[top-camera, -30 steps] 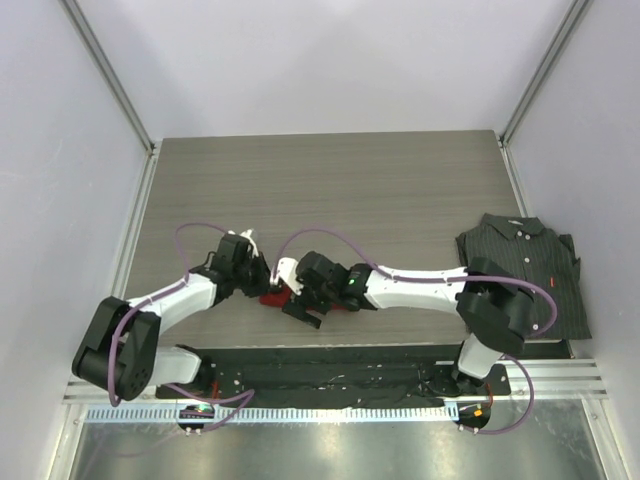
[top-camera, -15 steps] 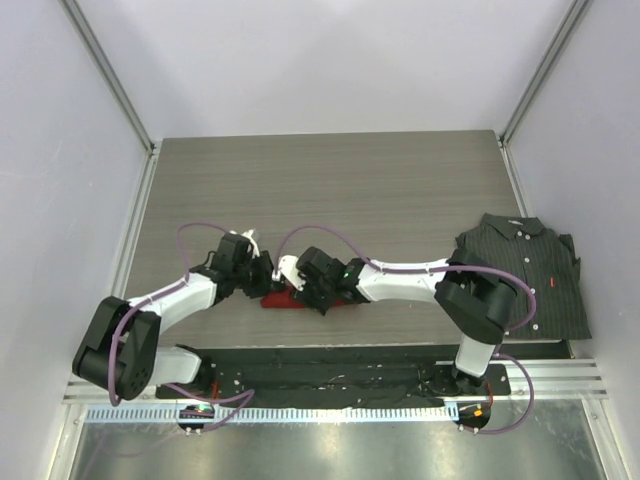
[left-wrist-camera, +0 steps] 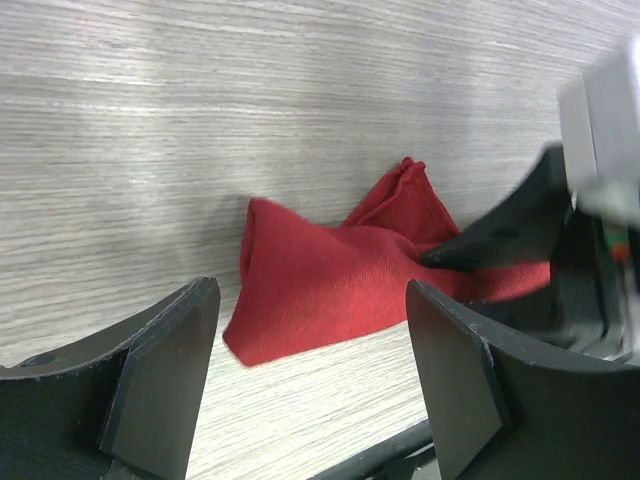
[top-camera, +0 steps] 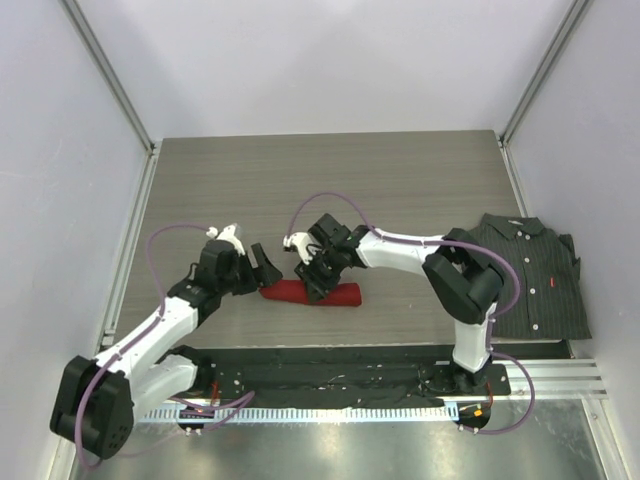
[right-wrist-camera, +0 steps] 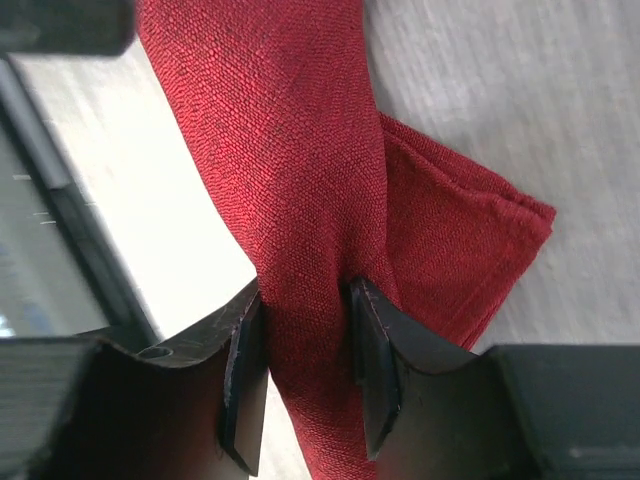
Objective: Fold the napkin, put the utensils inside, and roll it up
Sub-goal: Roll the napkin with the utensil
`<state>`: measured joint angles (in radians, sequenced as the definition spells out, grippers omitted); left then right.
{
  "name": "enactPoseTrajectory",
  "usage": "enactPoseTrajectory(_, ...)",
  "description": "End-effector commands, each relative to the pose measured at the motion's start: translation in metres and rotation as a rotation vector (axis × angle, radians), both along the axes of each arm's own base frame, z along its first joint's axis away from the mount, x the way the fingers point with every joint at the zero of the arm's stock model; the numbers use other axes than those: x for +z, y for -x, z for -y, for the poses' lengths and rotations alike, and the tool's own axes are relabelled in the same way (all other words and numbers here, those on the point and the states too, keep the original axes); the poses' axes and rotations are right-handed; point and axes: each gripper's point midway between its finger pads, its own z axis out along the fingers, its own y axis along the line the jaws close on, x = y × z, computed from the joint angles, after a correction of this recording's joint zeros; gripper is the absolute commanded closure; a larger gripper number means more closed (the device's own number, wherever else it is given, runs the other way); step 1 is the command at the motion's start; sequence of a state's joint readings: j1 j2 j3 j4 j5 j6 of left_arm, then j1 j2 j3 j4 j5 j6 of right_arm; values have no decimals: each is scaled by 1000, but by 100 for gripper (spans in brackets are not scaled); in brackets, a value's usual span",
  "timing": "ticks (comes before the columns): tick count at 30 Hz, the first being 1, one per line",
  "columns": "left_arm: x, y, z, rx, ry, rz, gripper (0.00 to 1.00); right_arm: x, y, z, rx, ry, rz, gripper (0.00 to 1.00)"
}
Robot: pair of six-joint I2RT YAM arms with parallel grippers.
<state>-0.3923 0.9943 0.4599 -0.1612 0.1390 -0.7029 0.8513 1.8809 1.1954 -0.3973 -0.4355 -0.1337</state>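
The red napkin [top-camera: 342,295] lies as a short bunched roll near the table's front edge. In the right wrist view the napkin [right-wrist-camera: 290,180] runs between the two fingers of my right gripper [right-wrist-camera: 307,370], which is shut on its middle fold. That right gripper [top-camera: 318,281] comes down on the roll from behind. Just left of the cloth's left end, my left gripper [top-camera: 262,268] stands apart from it, open. In the left wrist view the napkin [left-wrist-camera: 320,290] lies beyond the wide, empty left gripper [left-wrist-camera: 310,375]. The utensils are hidden.
A dark pinstriped shirt [top-camera: 530,272] lies folded at the table's right edge. The wood-grain table [top-camera: 400,185] is bounded by metal rails and white walls. A black base strip [top-camera: 330,368] runs along the near edge, close to the napkin.
My left gripper has opened, let go of the napkin and risen. My right gripper has shut on the cloth and shifted slightly back and to the right; the roll now shows longer.
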Motion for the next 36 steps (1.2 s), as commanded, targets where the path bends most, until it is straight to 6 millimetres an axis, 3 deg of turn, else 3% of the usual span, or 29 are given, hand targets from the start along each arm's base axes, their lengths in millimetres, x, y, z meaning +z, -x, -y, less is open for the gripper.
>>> enactPoseTrajectory(1,5,0,0,-19,16,72,21,-5,32,4,-14,-2,-313,59)
enactPoseTrajectory(7,-3,3,10,-72,53,82,22,-8,31,-1,-37,-76,-515,60)
enactPoseTrajectory(23,-7,-14,12,-69,35,186,30,-25,30,7,-48,-149,-709,60)
enactPoseTrajectory(28,-17,-10,23,-105,74,161,43,-30,25,10,-66,-145,-716,61)
enactPoseTrajectory(32,-28,-6,26,-111,86,131,59,-33,21,11,-78,-135,-703,61)
enactPoseTrajectory(35,-34,-9,24,-96,66,104,78,-30,12,13,-101,-106,-624,59)
enactPoseTrajectory(36,-37,-8,22,-89,51,85,86,-28,8,14,-113,-95,-596,52)
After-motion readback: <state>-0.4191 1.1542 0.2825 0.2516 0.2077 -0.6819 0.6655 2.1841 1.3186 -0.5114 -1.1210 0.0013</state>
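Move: The rolled napkin's left end lies about level with the left hand, some 2 cm to its right and 5 cm below. The right hand already holds the roll near its middle; from this hand the left end is about 11 cm to the left and level. The roll's right end is some 9 cm to its right, also level, and the loose corner sticks out about 3 cm ahead and 4 cm left. Twisting about 40 degrees so its fingertips swing in under towards the base, the right hand keeps its pinch on the middle of the rolled napkin and draws back some 2.5 cm, then stays. The left hand sinks about 4 cm and shifts 2 cm right to the roll's left end, its open fingers closing around that end late in the descent. ##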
